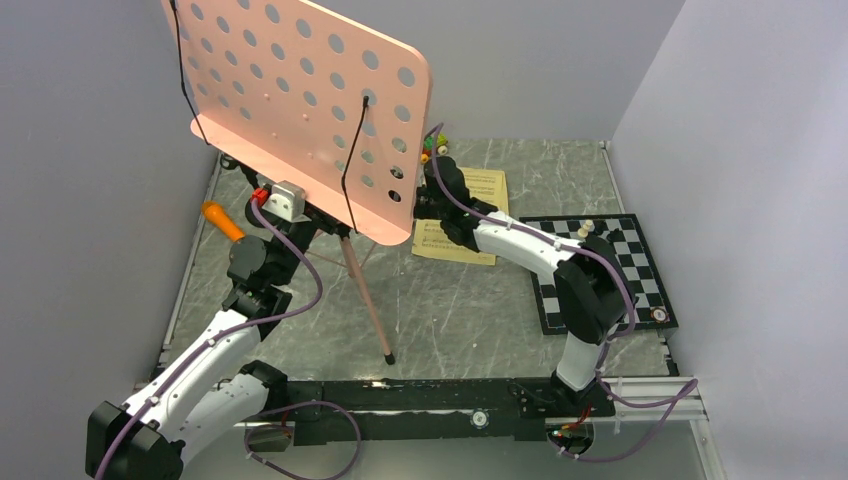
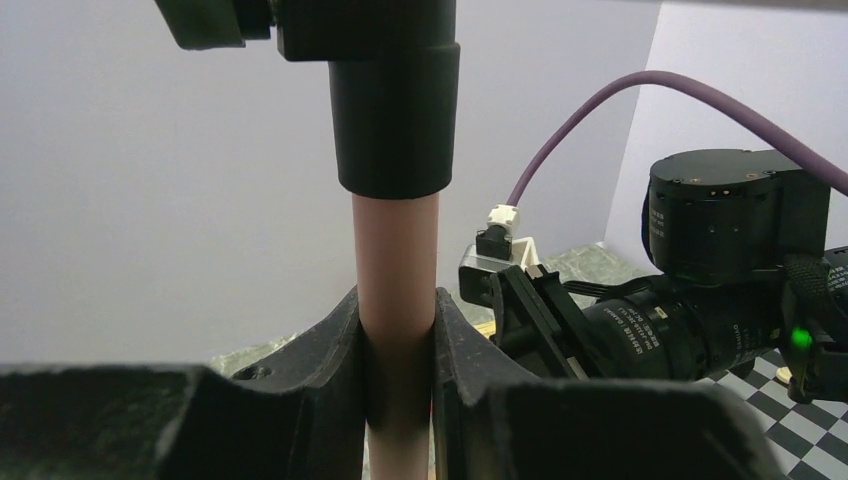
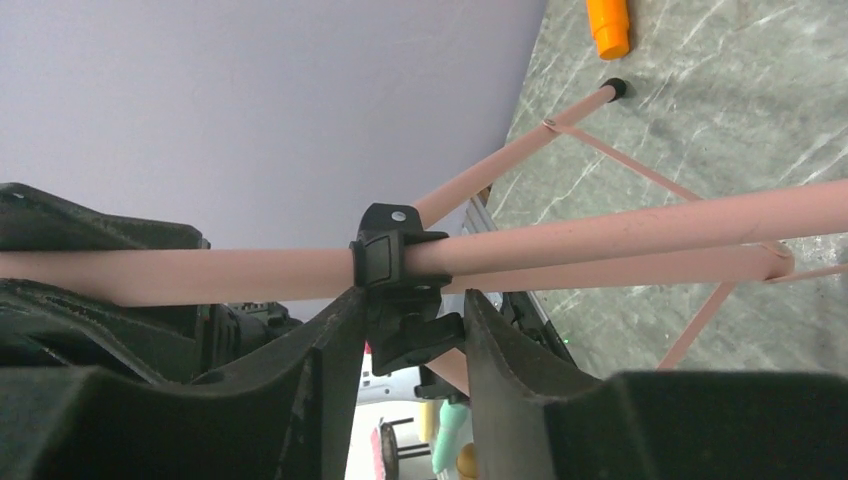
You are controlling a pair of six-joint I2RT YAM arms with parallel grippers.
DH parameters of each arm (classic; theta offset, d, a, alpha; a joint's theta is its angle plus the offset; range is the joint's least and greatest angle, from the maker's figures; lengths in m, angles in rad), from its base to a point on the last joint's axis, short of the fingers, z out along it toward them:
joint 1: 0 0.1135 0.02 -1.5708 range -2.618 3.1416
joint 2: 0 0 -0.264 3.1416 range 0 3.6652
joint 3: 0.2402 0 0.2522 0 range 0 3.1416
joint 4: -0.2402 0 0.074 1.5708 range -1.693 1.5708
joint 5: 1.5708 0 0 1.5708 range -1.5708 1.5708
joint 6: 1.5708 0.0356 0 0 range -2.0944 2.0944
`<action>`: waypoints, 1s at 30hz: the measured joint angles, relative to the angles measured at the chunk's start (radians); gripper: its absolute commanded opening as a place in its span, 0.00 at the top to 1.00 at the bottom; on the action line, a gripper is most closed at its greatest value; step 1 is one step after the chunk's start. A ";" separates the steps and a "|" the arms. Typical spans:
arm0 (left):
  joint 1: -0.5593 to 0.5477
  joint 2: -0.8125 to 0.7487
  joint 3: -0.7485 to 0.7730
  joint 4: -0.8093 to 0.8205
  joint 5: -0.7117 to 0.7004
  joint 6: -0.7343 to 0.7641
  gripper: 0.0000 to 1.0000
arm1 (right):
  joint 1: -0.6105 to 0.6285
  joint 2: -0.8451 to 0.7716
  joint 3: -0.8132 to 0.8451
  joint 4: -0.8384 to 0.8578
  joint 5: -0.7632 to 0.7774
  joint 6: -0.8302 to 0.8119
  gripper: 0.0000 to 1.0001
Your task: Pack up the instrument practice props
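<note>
The tall pink music stand (image 1: 300, 95) stands at the back left, its tripod leg (image 1: 368, 300) reaching toward the table's front. Under the perforated desk, my left gripper (image 1: 298, 215) is shut on the pink pole (image 2: 396, 250), just below a black collar (image 2: 395, 120). My right gripper (image 1: 425, 205) reaches in from the right. Its jaws are closing around the black clamp lever (image 3: 410, 325) on the pole (image 3: 620, 232). An orange toy microphone (image 1: 222, 220) lies left of the stand. Yellow sheet-music pages (image 1: 470, 235) lie under the right arm.
A black-and-white chessboard (image 1: 630, 290) with pieces covers the right side of the table. Small toy cars (image 1: 435, 148) sit at the back behind the sheets. Grey walls close in on the left, back and right. The spread tripod legs (image 3: 520, 150) stand over the marble top.
</note>
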 measured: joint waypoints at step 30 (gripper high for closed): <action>-0.007 0.000 0.000 -0.011 -0.018 0.004 1.00 | 0.133 -0.147 -0.060 0.000 0.325 -0.648 0.95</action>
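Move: The dark clamp knob on the stand's pole sits right between my right fingertips, about 1 cm to the left of the hand point and level with it. The yellow sheets lie some 19 cm ahead, 22 cm to the right and 25 cm below; the orange microphone about 15 cm ahead, 27 cm to the left and equally low. From my left hand, holding the pole, the knob is roughly 11 cm below, 1 cm back and 2 cm right. I close my right fingers a little to pinch the clamp knob and keep the hand in place, then roll the wrist some 40 degrees counter-clockwise, as seen looking along the fingers. Late in the roll my hand rises about 1.5 cm and the fingers shut fully, no longer around the knob. My left hand keeps its grip on the pole. ##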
